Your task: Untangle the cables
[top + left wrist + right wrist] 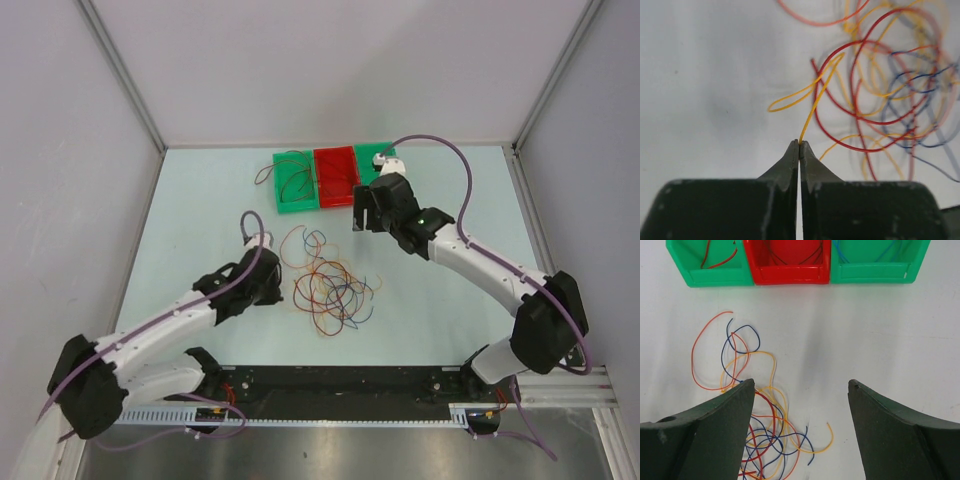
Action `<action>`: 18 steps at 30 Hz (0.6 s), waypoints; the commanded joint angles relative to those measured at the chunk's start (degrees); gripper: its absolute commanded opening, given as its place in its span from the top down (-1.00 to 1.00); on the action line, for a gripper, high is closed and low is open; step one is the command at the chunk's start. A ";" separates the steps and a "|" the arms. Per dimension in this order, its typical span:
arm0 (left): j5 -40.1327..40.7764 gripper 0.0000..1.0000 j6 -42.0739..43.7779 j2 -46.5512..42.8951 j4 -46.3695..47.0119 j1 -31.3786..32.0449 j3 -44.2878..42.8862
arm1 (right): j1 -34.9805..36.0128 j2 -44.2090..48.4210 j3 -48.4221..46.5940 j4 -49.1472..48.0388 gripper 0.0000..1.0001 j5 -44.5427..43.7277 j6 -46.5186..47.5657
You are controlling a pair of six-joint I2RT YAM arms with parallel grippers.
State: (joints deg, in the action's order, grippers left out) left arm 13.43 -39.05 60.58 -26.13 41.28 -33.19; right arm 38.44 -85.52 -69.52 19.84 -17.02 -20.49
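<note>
The cables (330, 282) lie as a loose tangle of thin red, orange, yellow and blue loops on the white table between the two arms. My left gripper (800, 143) is shut at its very tips on the end of a yellow cable (816, 102), which runs up into the red and blue loops (880, 85). From above, the left gripper (286, 291) sits at the tangle's left edge. My right gripper (800, 385) is open and holds nothing. It hangs above the table just right of the tangle (762, 425), on the bins' side (362, 216).
Three small bins stand in a row at the back: a green bin (296, 182) with a brown and a red wire, a red bin (336, 176), and a green bin (388, 158) partly under the right arm. The wrist view shows all three (790, 275).
</note>
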 commanded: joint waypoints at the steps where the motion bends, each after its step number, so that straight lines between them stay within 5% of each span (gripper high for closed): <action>1: 4.84 0.99 3.44 -8.61 -14.96 0.47 -16.94 | -0.03 4.30 -0.09 -0.76 -0.60 1.02 1.15; 13: 14.34 0.99 18.39 -5.38 -25.65 0.47 -60.91 | 0.06 12.38 -0.18 -9.72 -0.62 20.95 3.09; 18: 14.61 0.99 20.06 -8.36 -20.02 0.47 -61.65 | 3.12 13.71 -0.18 -16.65 -0.64 33.62 5.02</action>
State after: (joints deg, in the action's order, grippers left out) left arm 26.11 -23.18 53.98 -47.68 41.50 -93.78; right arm 38.79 -73.60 -69.23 11.88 4.25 -17.85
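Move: The left hand already pinches an orange cable a few centimetres above the table; the tangle's middle lies about 12 cm to its right, level with it and 4 cm below. The blue loop is some 11 cm ahead and 8 cm right, the left green bin about 25 cm ahead and 4 cm right. From the open right hand the tangle lies roughly 15 cm back, 8 cm left and 15 cm below. Still pinching orange cable, the left hand hauls it up some 40 cm, tilting outward; right hand rises 11 cm. ##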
